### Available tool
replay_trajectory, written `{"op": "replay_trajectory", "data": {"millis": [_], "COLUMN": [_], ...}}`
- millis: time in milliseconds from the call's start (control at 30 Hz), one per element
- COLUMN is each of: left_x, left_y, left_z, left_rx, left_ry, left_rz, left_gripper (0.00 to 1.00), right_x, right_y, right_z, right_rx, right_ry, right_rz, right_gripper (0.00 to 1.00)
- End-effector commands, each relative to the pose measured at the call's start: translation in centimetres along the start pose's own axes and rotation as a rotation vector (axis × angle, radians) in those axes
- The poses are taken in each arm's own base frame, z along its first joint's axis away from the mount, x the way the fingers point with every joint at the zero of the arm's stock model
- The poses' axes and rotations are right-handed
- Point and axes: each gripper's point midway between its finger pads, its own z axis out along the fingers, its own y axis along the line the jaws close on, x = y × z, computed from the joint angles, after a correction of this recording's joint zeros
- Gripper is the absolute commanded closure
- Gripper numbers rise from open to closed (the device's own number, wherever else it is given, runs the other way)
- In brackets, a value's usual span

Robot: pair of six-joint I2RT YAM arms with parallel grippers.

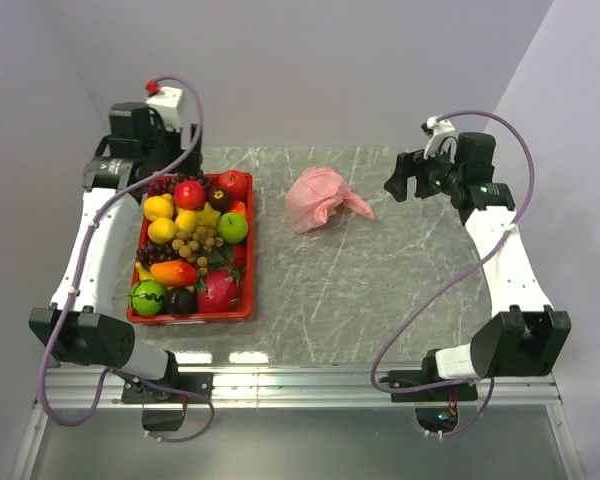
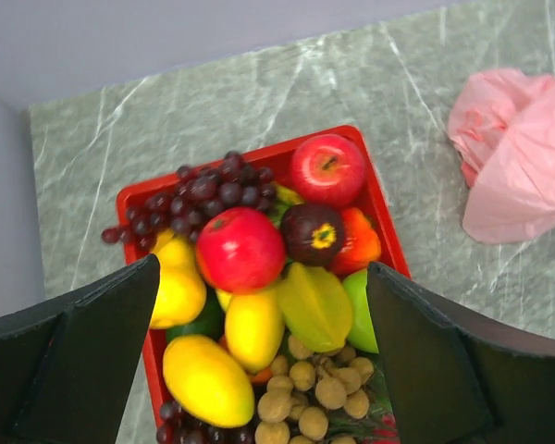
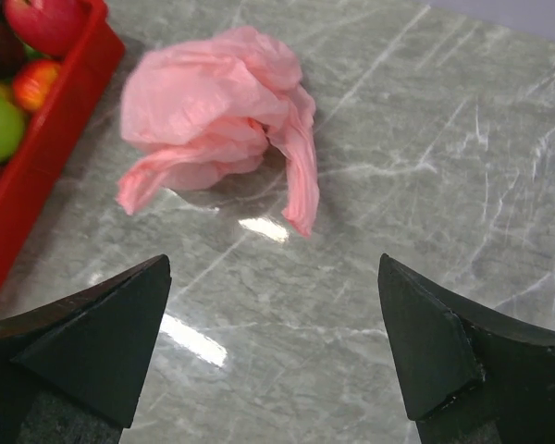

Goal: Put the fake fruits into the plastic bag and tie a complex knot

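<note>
The fake fruits fill a red tray at the left: red apples, a green apple, lemons, grapes, tan berries, a mango and a pink dragon fruit. The pink plastic bag lies crumpled on the table right of the tray, a loose tail of film pointing right. My left gripper is open and empty above the tray's far end, over a red apple and a lemon. My right gripper is open and empty, in the air right of the bag.
The table is grey marbled stone with walls close at the back and both sides. The tray's far right corner shows in the right wrist view. The bag also shows at the right edge of the left wrist view.
</note>
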Motion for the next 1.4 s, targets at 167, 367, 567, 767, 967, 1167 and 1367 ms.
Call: {"op": "replay_trajectory", "data": {"millis": [167, 367, 567, 767, 967, 1167, 1367], "left_x": [-1.5, 2.2, 4.8, 7.4, 9.9, 11.2, 9.7], "left_y": [-11.0, -20.9, -29.0, -33.6, -34.2, -33.2, -31.4], "left_z": [1.5, 2.1, 4.5, 8.2, 12.2, 14.6, 14.1], "left_rx": [0.272, 0.581, 0.717, 0.746, 0.663, 0.571, 0.547], "left_ry": [-0.089, -0.077, -0.057, 0.025, 0.066, 0.127, 0.138], "left_rz": [0.281, 0.383, 0.315, 0.265, 0.281, 0.29, 0.256], "left_gripper": [0.01, 0.01, 0.05, 0.07, 0.07, 0.31, 0.83], "right_x": [4.9, 6.2, 9.3, 11.1, 12.5, 13.6, 12.4], "right_y": [-3.6, -2.7, -2.8, -2.8, -2.6, -2.5, -2.9], "right_z": [5.5, 9.2, 12.7, 14.9, 16.0, 16.3, 14.4], "right_rx": [0.038, -0.034, -0.068, -0.093, -0.111, -0.13, -0.154], "right_ry": [0.226, 0.279, 0.354, 0.396, 0.422, 0.446, 0.43], "right_rz": [0.052, 0.118, 0.186, 0.225, 0.243, 0.252, 0.248], "right_gripper": [0.0, 0.0, 0.01, 0.02, 0.08, 0.43, 1.0]}}
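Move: The pink plastic bag lies well to the right of my left hand, about 32 cm over, some 3 cm farther ahead and 23 cm below. The red fruit tray is nearly under that hand, 8 cm back, 3 cm right and 25 cm down; the red apple in its far right corner is 5 cm ahead and 12 cm right. From my right hand, the bag's right tail is about 5 cm ahead, 5 cm left and 21 cm down, and the bag's middle 6 cm ahead and 18 cm left. I swing my left hand some 32 cm right, off the fruit tray towards the pink bag, turning it clockwise about 40 degrees and sinking 20 cm, ever more steeply, then close its fingers on a strand of the bag's near side. Meanwhile my right hand drops about 21 cm and eases forward, tipping down some 30 degrees, and pinches the end of the bag's right tail shut between its fingertips. ##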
